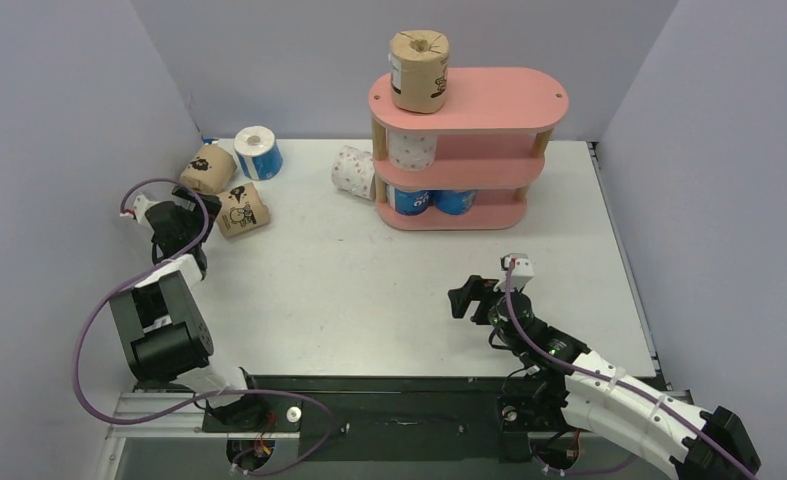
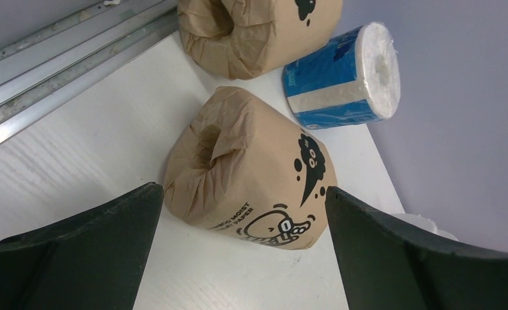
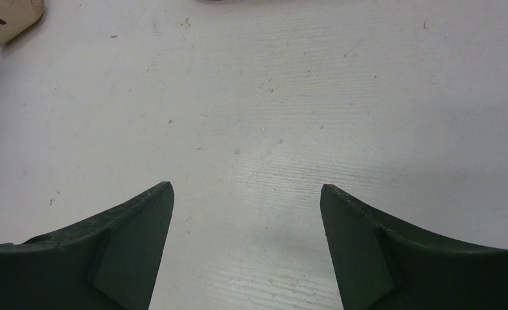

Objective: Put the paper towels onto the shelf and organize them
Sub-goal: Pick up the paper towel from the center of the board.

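The pink shelf (image 1: 489, 100) stands at the back. It holds a brown roll (image 1: 419, 70) upright on the top board, a white dotted roll (image 1: 412, 150) on the middle one and two blue rolls (image 1: 431, 201) at the bottom. Another white dotted roll (image 1: 354, 172) lies on the table against its left post. At the left lie two brown rolls (image 1: 241, 210) (image 1: 207, 168) and a blue roll (image 1: 258, 152). My left gripper (image 2: 243, 194) is open, and the nearer brown roll (image 2: 251, 174) lies just ahead of its fingertips, untouched. My right gripper (image 3: 246, 187) hangs open over bare table.
Grey walls close in the table (image 1: 369, 280) on the left, back and right. The left-hand rolls lie near the left wall and back corner. A metal rail (image 2: 64, 45) runs along the table edge in the left wrist view.
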Controlling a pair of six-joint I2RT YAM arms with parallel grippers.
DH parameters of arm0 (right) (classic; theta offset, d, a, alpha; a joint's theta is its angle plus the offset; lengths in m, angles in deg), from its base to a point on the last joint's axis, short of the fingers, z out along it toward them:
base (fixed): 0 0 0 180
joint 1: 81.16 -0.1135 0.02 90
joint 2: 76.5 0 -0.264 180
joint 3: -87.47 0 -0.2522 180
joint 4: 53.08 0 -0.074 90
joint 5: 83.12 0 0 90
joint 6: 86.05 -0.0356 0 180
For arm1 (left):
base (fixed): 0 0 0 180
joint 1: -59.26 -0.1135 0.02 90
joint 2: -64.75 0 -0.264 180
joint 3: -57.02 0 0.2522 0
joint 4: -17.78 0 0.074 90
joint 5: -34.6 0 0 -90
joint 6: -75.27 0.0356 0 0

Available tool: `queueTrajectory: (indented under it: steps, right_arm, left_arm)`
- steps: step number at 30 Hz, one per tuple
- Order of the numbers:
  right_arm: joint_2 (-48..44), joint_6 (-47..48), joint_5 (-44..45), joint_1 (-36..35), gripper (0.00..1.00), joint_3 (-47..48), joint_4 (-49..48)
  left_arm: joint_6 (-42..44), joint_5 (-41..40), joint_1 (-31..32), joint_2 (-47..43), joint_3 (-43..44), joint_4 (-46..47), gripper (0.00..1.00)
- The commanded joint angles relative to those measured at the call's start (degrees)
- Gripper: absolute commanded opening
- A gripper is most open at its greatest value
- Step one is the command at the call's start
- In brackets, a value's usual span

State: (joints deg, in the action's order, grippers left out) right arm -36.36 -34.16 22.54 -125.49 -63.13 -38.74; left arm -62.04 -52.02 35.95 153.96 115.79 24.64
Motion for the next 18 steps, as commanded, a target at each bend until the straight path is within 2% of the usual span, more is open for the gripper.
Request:
queueTrajectory:
  steps: [1,7,18]
  right_arm:
    - [-0.7,0.9,1.6,0.1,0.8,-0.7,-0.8]
    - [-0.5,0.6,1.6,0.5,0.79,-0.9,-1.2]
    - [0.8,0.2,1.1,0.8,0.79,-1.2,-2.1]
  left_arm:
    - [0.4,3.4,-0.2,3.0,2.9,8.7,0.96]
    - [-1.8,5.9,1.0,5.6,1.2,11.7,0.96]
    - [-4.3,8.3,6.1,4.0,-3.9,16.3,0.97]
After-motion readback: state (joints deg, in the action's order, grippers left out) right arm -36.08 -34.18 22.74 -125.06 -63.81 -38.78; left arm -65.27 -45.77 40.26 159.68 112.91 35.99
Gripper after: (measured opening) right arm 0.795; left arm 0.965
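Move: The brown paper towel lying at the front left is close to the left hand: its middle is about 7 cm to the right, 4 cm ahead and 6 cm below. From this hand, the second brown paper towel lies roughly 16 cm ahead and 3 cm left, and the standing blue paper towel about 21 cm ahead and 9 cm right, both some 6 cm below. From the right hand, the front brown towel is about 24 cm ahead, 53 cm left and 5 cm lower. The left hand, jaws wide open and rolled so that one finger sits above the other, first eases about 2 cm forward, then swings some 5 cm to the right towards the front brown paper towel, sinking nearly 2 cm on the way. As it swings, the wrist turns roughly 10 degrees clockwise and the fingers stay open, the lower finger's tip coming up against the paper at the towel's near, hollow end. ##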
